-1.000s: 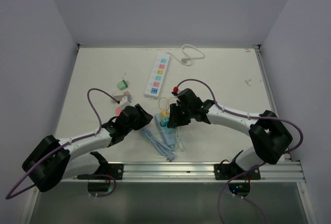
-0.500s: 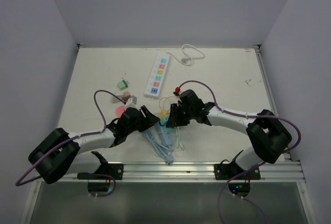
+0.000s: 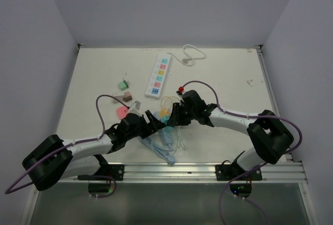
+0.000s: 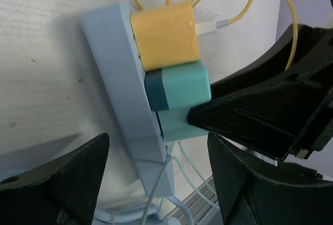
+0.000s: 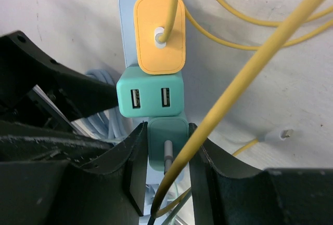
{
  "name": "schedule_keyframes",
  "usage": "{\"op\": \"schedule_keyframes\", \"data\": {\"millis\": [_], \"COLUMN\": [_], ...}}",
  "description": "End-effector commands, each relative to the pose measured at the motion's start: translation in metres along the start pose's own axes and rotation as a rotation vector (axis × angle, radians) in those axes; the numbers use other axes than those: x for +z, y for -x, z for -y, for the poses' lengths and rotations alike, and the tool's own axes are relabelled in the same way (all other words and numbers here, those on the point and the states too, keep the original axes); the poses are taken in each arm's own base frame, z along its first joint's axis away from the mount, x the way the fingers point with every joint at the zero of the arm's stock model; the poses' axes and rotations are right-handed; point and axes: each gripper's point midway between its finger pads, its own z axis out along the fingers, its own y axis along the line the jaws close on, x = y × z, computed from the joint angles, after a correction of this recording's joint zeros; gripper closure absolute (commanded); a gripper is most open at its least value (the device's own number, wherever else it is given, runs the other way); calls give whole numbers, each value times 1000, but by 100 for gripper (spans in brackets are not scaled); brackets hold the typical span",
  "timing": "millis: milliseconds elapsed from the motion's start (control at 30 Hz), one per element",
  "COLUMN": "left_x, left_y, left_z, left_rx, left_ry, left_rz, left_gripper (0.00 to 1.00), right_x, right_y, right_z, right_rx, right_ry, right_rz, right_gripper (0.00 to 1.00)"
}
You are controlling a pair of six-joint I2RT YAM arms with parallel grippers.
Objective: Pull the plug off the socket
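Observation:
A pale blue power strip (image 3: 167, 133) (image 4: 118, 74) lies at the near middle of the table. It carries a yellow charger (image 4: 165, 35) (image 5: 158, 32), a teal USB charger (image 4: 179, 86) (image 5: 151, 96) and a smaller teal plug (image 5: 167, 134) (image 4: 174, 124) with a cable. My right gripper (image 5: 167, 147) (image 3: 170, 120) is shut on the smaller teal plug, one finger on each side. My left gripper (image 4: 156, 155) (image 3: 152, 121) is open, its fingers straddling the strip's cable end without gripping it.
A yellow cable (image 5: 250, 74) loops over my right fingers. The strip's pale blue cord (image 3: 165, 151) lies coiled near the front rail. A white power strip (image 3: 158, 76) lies further back, with green (image 3: 123, 85), grey (image 3: 125, 98) and pink (image 3: 120, 110) adapters at the left.
My left gripper has moved right to the blue strip and now straddles its end. My right gripper has stayed on the teal plug.

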Motion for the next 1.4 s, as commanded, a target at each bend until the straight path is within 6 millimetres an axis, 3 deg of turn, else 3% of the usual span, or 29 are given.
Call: {"op": "schedule_keyframes", "data": {"millis": [0, 300, 867, 1133, 1367], "left_x": [-5, 2, 15, 19, 25], "left_y": [-22, -36, -44, -40, -33], "left_z": [-2, -1, 7, 5, 5], "left_rx": [-31, -17, 31, 68, 90], "left_ry": [0, 14, 20, 50, 81], "left_rz": [-98, -154, -213, -202, -179], "left_gripper": [22, 36, 40, 47, 58], "right_x": [0, -4, -4, -8, -7], "right_y": [28, 42, 63, 70, 62], "right_z": [-10, -14, -28, -34, -33], "right_rx": [30, 31, 40, 26, 42], "right_ry": [23, 15, 32, 45, 60], "right_rz": [123, 175, 223, 237, 220], "right_gripper": [100, 100, 100, 100, 100]}}
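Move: The blue socket's bare near end lies about 5 cm back, 4 cm right and 3 cm below the left hand. The plug still held in the right fingers is about 1 cm ahead and 5 cm right of the left hand, the yellow plug 5 cm ahead and 3 cm right. From the right hand, the socket's end is some 6 cm back, 1 cm left and 4 cm below. Left hand goes 4 cm right, down and back, closing around socket's end; right carries plug 3 cm forward. ##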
